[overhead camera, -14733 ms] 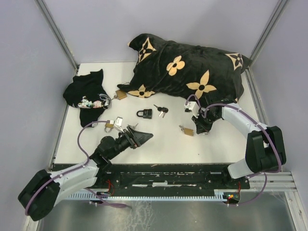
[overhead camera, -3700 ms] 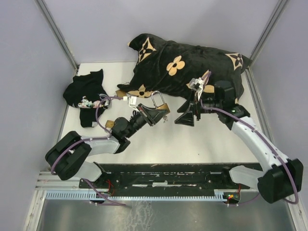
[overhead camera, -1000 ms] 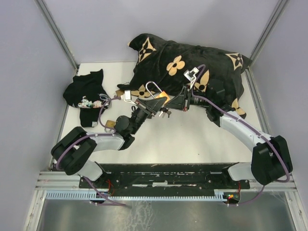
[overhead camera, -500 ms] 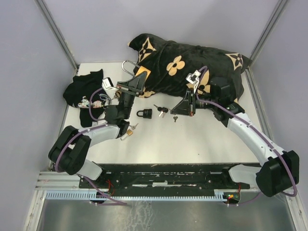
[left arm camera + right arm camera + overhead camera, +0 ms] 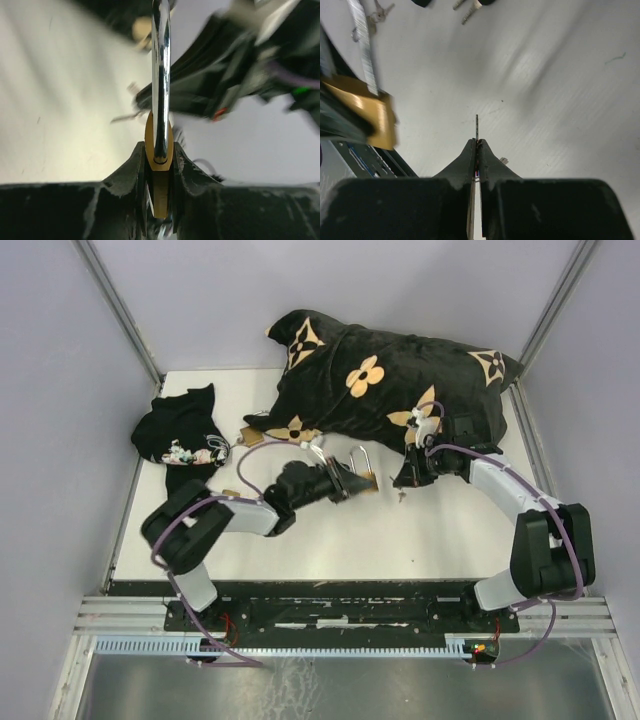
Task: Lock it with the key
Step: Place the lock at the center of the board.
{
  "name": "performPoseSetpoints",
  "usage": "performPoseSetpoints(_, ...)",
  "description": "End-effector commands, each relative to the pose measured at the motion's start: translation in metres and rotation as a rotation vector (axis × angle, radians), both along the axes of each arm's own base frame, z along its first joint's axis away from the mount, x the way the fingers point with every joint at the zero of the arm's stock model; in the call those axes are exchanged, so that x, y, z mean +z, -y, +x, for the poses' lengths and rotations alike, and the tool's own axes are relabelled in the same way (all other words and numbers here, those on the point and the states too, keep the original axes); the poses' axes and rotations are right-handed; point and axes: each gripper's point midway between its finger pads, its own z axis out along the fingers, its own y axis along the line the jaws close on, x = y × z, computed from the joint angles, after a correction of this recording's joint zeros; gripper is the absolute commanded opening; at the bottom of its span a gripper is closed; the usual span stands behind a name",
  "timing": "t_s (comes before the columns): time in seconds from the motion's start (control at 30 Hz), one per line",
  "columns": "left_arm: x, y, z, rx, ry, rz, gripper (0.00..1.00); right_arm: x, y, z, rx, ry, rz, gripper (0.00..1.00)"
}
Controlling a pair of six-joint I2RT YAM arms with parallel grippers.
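A brass padlock (image 5: 159,167) with an open silver shackle (image 5: 160,75) is clamped between the fingers of my left gripper (image 5: 159,150). In the top view it (image 5: 366,479) sits mid-table, and my left gripper (image 5: 350,483) is shut on its body. In the right wrist view the padlock (image 5: 372,117) lies to the left. A thin key (image 5: 476,127) sticks out edge-on from my right gripper (image 5: 476,142), which is shut on it. The right gripper (image 5: 403,482) hangs just right of the padlock, a small gap apart.
A black pillow with tan flowers (image 5: 390,380) fills the back of the table. At the left lies a black cloth (image 5: 180,430) with small items. Another brass padlock (image 5: 250,434) sits near the pillow's edge. Loose keys (image 5: 470,10) lie beyond the right gripper.
My left gripper swung the padlock from the back left over to the table's middle. My right gripper moved right and lower with the key.
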Motion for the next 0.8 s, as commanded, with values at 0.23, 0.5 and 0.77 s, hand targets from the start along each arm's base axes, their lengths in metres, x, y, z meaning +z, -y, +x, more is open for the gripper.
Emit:
performPoseSetpoints(0.23,-0.099,0.076,0.001,-0.181,-0.104,0.187,0.11,-0.013,0.032,0.016,-0.046,0.028,-0.086,0.12)
performPoseSetpoints(0.5,-0.142,0.071,0.024,-0.092,-0.099,0.478,0.40,-0.027,0.036,0.017,-0.044,-0.011,-0.111,0.22)
performPoseSetpoints(0.77,-0.121,0.041,0.036,-0.013,0.037,0.665,0.58,-0.024,0.036,0.016,-0.029,-0.011,-0.109,0.47)
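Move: The brass padlock is already in the left fingers, held well above the board; the spot where it is to lie is about 17 cm below that hand, 6 cm to its right and 1 cm nearer the base. The keys hang at the right fingertips, roughly 7 cm right of the left hand, 2 cm back and 9 cm lower; the flowered cushion's middle is some 20 cm ahead and 6 cm right. From the right hand the padlock's spot is about 10 cm down, 2 cm back and 1 cm left. The padlock is carried swiftly down about 15 cm and some 6 cm right by the left hand, dipping back a little, to the board beside the right hand; the left fingers then open while that hand eases forward and rolls some 30 degrees, its tips tilting down. The right hand drifts right and down, each a few centimetres, and opens, letting go of the keys. ##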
